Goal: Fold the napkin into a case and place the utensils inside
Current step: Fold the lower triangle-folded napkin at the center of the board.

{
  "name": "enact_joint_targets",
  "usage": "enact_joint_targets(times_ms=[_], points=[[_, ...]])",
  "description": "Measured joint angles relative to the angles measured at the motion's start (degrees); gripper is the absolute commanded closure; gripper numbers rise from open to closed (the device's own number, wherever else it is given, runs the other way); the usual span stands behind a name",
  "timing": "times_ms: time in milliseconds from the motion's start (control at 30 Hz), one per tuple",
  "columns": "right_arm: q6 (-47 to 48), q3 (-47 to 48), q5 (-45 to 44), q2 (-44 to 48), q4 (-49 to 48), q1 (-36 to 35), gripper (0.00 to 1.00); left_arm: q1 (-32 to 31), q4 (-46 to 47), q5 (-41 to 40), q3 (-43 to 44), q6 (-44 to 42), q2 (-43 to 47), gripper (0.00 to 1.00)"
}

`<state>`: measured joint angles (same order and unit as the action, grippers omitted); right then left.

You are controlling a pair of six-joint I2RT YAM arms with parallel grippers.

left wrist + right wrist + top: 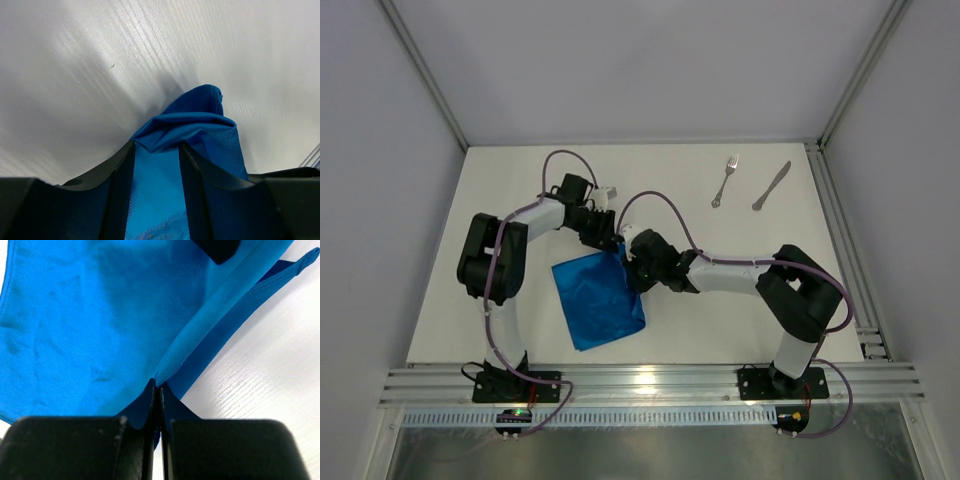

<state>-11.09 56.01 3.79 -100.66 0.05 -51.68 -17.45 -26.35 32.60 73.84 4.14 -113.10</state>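
The bright blue napkin (598,300) lies partly folded on the white table, left of centre, and no narrow case shape shows. My left gripper (610,243) is at its far corner. In the left wrist view its jaws (156,145) stand apart, with the napkin (200,125) lying loose between them and bunched ahead of the tips. My right gripper (632,270) is at the napkin's right edge. In the right wrist view it (159,385) is shut on a fold of the napkin (75,315). The utensils, a fork (725,180) and a knife (771,187), lie at the far right.
Aluminium rails (640,382) run along the table's near edge, and a frame post (835,230) lines the right side. White walls close in the back and sides.
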Motion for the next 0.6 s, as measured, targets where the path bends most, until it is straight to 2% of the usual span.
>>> enact_joint_targets(times_ms=[200, 267, 467, 600], points=[[0.15, 1.97, -0.50, -0.15, 2.71, -0.17, 0.96, 1.60, -3.08, 1.31, -0.07, -0.81, 1.84, 0.55], [0.28, 2.95, -1.16, -0.26, 3.56, -0.48, 0.96, 3.41, -5.09, 1.86, -0.15, -2.23, 3.74, 0.58], [0.50, 5.27, -3.69, -1.20, 5.88, -1.62, 0.96, 10.34, -13.42, 1.29, -1.29, -11.87, 10.86, 0.61], [0.76, 6.67, -5.86, -2.23, 7.85, -2.40, 0.96, 10.80, -18.43, -1.03, -4.98, -18.01, 12.68, 0.59]])
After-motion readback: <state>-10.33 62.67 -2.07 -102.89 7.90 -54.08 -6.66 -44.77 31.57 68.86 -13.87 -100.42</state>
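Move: The napkin's outer left corner lies about 14 cm left of the left hand and 5 cm back, some 1 cm lower. The napkin's upper corner is right at that hand's fingertips, roughly 2 cm right and 1 cm ahead. The right gripper, shut on the napkin's right-hand fold, is about 9 cm back and 3 cm right of the left hand. From the right hand the outer left corner is some 18 cm left, 4 cm ahead and 2 cm lower. The napkin's upper corner is left behind as the left hand, fingers staying part open, comes free, lifts about 5 cm and swings some 9 cm left over the napkin's outer edge towards the outer left corner, then draws back about 4 cm and starts to sink. The right hand keeps its pinch on the right-hand fold, barely moving and rolling slightly. ##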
